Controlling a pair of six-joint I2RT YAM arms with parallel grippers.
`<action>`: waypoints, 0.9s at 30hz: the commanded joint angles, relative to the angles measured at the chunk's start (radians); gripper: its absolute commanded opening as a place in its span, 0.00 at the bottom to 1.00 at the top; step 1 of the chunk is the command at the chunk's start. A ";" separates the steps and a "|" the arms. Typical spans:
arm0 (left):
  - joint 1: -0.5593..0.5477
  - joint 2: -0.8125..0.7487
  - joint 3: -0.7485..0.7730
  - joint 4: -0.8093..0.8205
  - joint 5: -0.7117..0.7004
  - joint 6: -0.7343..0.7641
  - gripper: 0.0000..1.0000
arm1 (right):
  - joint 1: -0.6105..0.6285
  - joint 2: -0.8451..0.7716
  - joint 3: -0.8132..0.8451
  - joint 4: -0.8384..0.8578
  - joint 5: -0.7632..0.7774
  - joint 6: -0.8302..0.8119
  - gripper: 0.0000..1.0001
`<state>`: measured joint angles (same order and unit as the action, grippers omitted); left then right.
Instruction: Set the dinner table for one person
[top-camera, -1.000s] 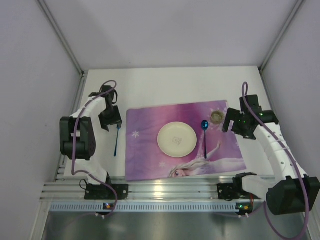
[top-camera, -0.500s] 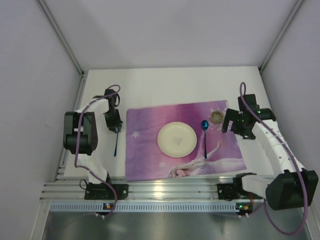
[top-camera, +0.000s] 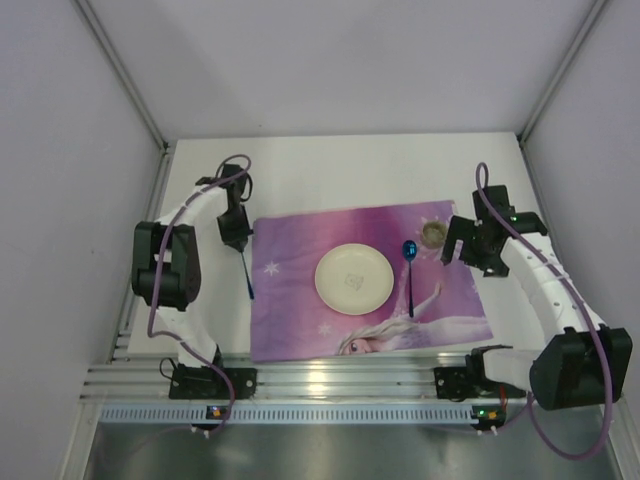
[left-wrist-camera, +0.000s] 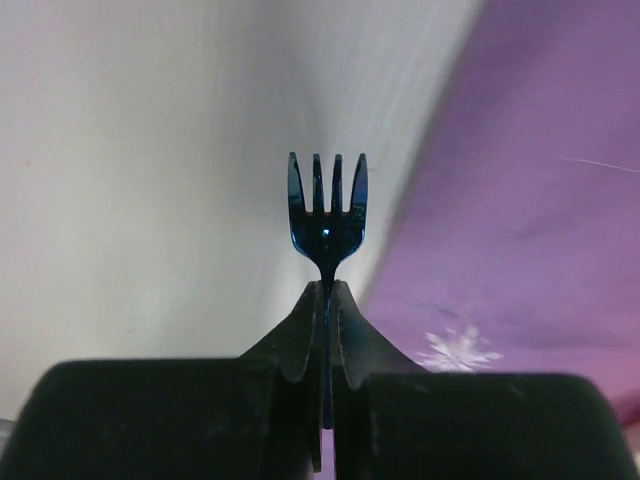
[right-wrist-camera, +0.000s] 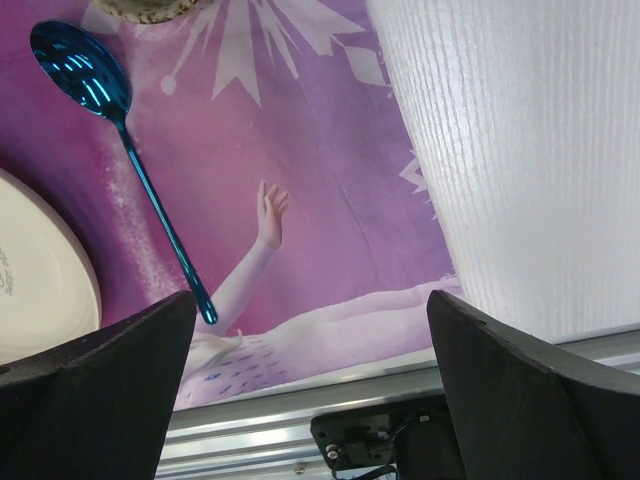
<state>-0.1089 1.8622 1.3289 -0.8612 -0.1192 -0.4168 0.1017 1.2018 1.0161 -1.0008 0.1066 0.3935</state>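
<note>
My left gripper (top-camera: 237, 240) is shut on a blue metal fork (top-camera: 246, 275) and holds it beside the left edge of the purple princess placemat (top-camera: 300, 320) on the white dinner table (top-camera: 330, 170). In the left wrist view the fork's tines (left-wrist-camera: 327, 205) stick out beyond my closed fingertips (left-wrist-camera: 311, 318), over the table's white top and the placemat's edge (left-wrist-camera: 520, 230). A cream plate (top-camera: 353, 279) sits mid-placemat, a blue spoon (top-camera: 410, 270) right of it, a small cup (top-camera: 433, 233) at the placemat's far right corner. My right gripper (top-camera: 462, 250) is open and empty by the cup; its wrist view shows the spoon (right-wrist-camera: 120, 130).
The enclosure's grey walls and metal posts ring the table. An aluminium rail (top-camera: 340, 380) with both arm bases runs along the near edge; it also shows in the right wrist view (right-wrist-camera: 300, 420). White tabletop (right-wrist-camera: 520, 150) lies right of the placemat.
My left gripper has moved right and slightly away with the fork, bringing it from clear of the placemat to right beside its left edge. My right gripper has shifted slightly.
</note>
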 joint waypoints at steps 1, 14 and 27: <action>-0.136 -0.130 0.098 -0.088 -0.048 -0.091 0.00 | -0.007 0.016 0.053 0.041 -0.015 0.001 1.00; -0.486 -0.103 -0.063 0.039 0.021 -0.355 0.00 | -0.007 -0.037 0.032 0.031 -0.010 -0.028 1.00; -0.522 -0.055 0.038 -0.027 -0.121 -0.277 0.81 | -0.008 -0.065 0.013 0.024 -0.004 -0.019 1.00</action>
<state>-0.6384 1.8111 1.2827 -0.8593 -0.1474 -0.7322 0.1017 1.1584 1.0149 -0.9871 0.0891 0.3771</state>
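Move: My left hand still grips the fork just below its tines, barely off the table. It's going to the bare strip of mat left of the plate, about 16 cm to my right, 8 cm back and 3 cm down. The mat's left snowflake lies on the way, 8 cm right and 6 cm back. The plate's middle is about 29 cm right and 9 cm back, the spoon 44 cm right and 8 cm back. From my right hand, the strip is some 38 cm left, 2 cm ahead and 11 cm down. I swing the fork in my left hand quickly to the right, about 17 cm, in an arc that rises some 6 cm over the mat's edge and comes back down beside the plate, drawing back about 7 cm and turning roughly 10 degrees clockwise. Once down there I open the fingers wide and let the fork go. ##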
